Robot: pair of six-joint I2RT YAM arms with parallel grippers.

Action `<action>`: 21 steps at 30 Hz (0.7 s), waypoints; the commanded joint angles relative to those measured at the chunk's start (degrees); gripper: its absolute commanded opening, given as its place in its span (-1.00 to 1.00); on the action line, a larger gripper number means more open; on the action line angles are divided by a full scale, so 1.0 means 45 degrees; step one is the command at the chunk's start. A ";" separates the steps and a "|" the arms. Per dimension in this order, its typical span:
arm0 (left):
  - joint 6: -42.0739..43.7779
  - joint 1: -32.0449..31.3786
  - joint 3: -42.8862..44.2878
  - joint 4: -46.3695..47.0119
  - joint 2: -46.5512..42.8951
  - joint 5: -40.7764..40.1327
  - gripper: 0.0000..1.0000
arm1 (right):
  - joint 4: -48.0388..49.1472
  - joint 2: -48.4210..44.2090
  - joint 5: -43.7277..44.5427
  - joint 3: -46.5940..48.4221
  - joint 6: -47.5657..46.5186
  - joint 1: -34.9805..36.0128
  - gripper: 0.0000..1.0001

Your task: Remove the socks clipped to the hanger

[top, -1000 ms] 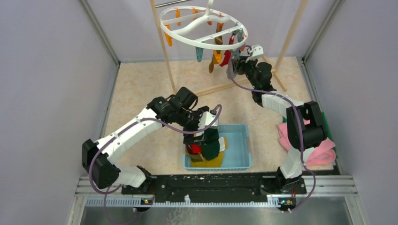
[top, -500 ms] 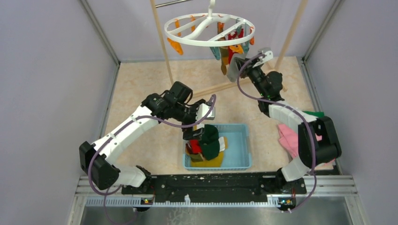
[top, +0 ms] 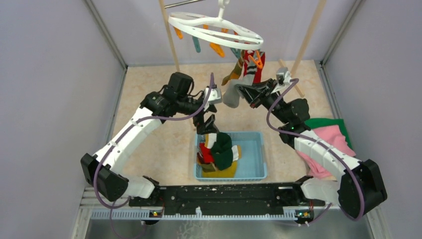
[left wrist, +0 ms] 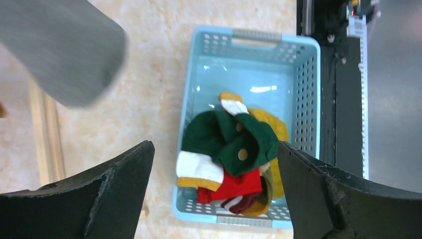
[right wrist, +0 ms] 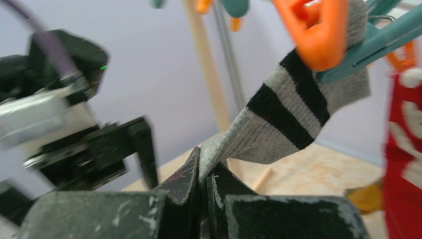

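The white ring hanger [top: 215, 30] hangs tilted at the top, with orange and teal clips. A red sock [top: 258, 67] and an olive/brown sock [top: 235, 74] hang from it. My right gripper [top: 242, 92] is shut on the grey sock [top: 232, 96] with black stripes [right wrist: 278, 122], which an orange clip [right wrist: 318, 35] still holds; the sock is stretched taut. My left gripper [top: 208, 115] is open and empty above the light blue basket [top: 254, 149]. The basket holds green, red and mustard socks [left wrist: 234, 154].
The wooden rack frame [top: 171, 50] with its floor bar [top: 229, 94] stands at the back. Pink and green folded cloths [top: 331, 139] lie at the right under my right arm. Grey walls close in both sides.
My right gripper has pulled the grey sock toward me, tilting and swinging the hanger. My left gripper has risen higher above the basket and moved back.
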 commanded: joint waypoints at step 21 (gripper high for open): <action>-0.2183 0.0955 0.1798 0.2864 0.0826 0.3213 0.90 | -0.0607 -0.0163 -0.1642 0.1360 0.3221 0.2542 -1.00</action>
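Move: The grey sock, still clipped above and pinched in the right fingers, dangles its foot about 9 cm ahead of the open left hand, 9 cm right and some 5 cm higher. The basket's middle is roughly 6 cm back, 9 cm right and 22 cm below the left hand. From the right hand, the left gripper lies about 10 cm back, 13 cm left and 8 cm lower; the orange clip is some 8 cm ahead, 6 cm right and 8 cm up. Back and to its left, quickly and then easing off, the right hand keeps its pinch and draws the grey sock about 10 cm towards the left gripper, turning some 20 degrees counter-clockwise. The left hand rises about 5 cm and edges forward and right to meet the sock, its fingertips tipping up slightly and its jaws staying wide open around the sock's foot. ##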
